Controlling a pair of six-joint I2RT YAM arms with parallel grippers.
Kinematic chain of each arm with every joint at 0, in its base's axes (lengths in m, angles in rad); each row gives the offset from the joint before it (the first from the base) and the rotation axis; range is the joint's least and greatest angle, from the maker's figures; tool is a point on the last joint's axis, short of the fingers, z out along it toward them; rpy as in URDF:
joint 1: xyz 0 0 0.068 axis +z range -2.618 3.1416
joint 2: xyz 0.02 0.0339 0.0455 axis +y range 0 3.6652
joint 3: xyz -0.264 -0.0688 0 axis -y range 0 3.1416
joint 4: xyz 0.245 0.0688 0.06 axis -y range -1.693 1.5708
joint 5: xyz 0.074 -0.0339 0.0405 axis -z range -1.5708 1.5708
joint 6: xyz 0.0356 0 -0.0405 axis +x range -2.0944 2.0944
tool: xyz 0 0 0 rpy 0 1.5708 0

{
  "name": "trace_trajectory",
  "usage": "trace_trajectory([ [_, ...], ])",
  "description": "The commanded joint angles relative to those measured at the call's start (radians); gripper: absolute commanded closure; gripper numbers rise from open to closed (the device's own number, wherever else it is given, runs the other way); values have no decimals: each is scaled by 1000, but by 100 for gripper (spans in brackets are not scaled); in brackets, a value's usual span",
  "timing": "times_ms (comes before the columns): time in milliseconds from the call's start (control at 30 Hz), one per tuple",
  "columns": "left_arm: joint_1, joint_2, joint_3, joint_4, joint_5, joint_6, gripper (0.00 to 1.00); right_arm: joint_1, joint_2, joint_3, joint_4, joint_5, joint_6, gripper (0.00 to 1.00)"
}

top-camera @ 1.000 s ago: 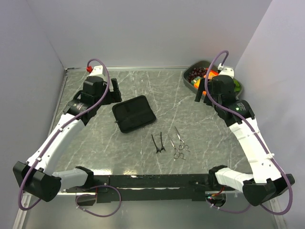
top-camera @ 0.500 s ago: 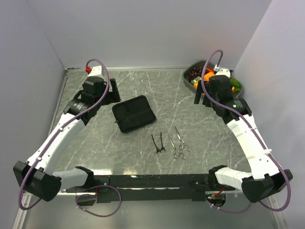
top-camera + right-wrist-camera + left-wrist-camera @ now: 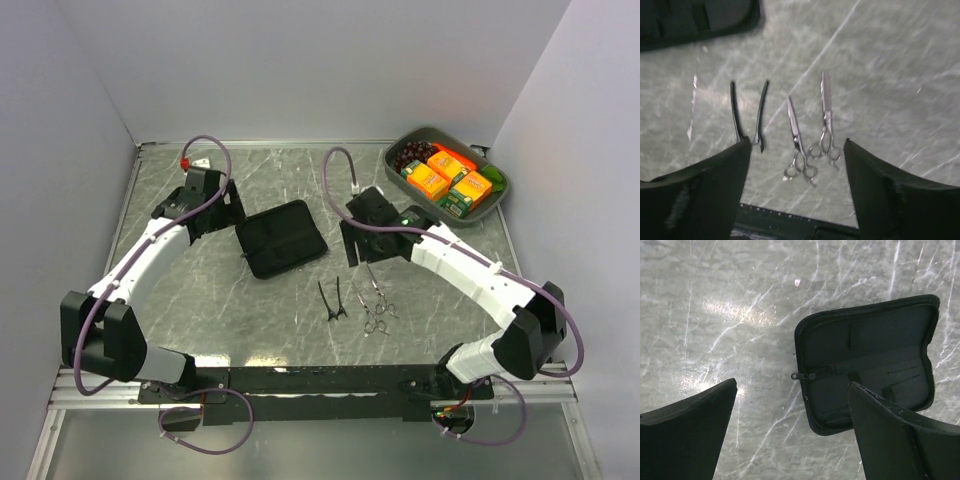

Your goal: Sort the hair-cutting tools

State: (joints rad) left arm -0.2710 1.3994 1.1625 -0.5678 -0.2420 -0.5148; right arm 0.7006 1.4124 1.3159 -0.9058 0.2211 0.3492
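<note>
Two silver scissors and two thin black clips lie side by side on the marble table, near the front middle. My right gripper hovers just behind them, open and empty. Its wrist view shows the clips at left and the scissors between the tips of the right gripper. A black zip case lies unzipped left of centre. My left gripper is open beside its left edge, with the case under the right finger of the left gripper.
A grey bin at the back right holds orange boxes, green packs and dark grapes. Purple walls close in the table on three sides. A black rail runs along the near edge between the arm bases.
My right arm has swung from the bin at the back right to the table's middle, over the tools. My left arm has shifted slightly toward the case.
</note>
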Motion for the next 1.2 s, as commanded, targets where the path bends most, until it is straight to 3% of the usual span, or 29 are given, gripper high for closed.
trace_trajectory([
  [0, 10, -66, -35, 51, 67, -28, 2, 31, 11, -90, 14, -32, 131, 27],
  [200, 10, -120, -64, 34, 95, -27, 2, 59, 52, -179, 91, -89, 211, 32],
  [367, 10, -145, -66, 19, 119, -16, 2, 80, 120, -178, 134, -111, 255, 32],
  [600, 10, -184, -78, -17, 112, 7, 2, 103, 214, -165, 165, -126, 330, 41],
  [1167, 10, -261, -133, -27, 167, -5, 3, 140, 339, -162, 143, -108, 442, 53],
])
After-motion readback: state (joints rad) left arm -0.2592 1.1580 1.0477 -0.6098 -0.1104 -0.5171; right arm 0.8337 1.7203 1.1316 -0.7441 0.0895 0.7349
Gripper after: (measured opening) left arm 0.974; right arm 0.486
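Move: The black clip nearer my right hand lies about 6 cm to its left, 2 cm back and some 16 cm below. The other black clip is 3 cm farther left of it. The middle scissors lie some 6 cm back, level sideways with my right hand, and the thinning scissors about 4 cm to its right, straight below otherwise. The open case is roughly 13 cm ahead and 19 cm left. From my left hand, the nearer clip lies about 24 cm right and 12 cm back. I sink my right hand about 14 cm towards the handle end of the nearer black clip, drawing back roughly 6 cm at first, then sliding some 5 cm left while still going down. The wrist tips about 20 degrees steeper, and the fingers narrow to about half open without shutting on the clip. My left hand, wide open, backs away about 5 cm from the case and ends slightly higher. ##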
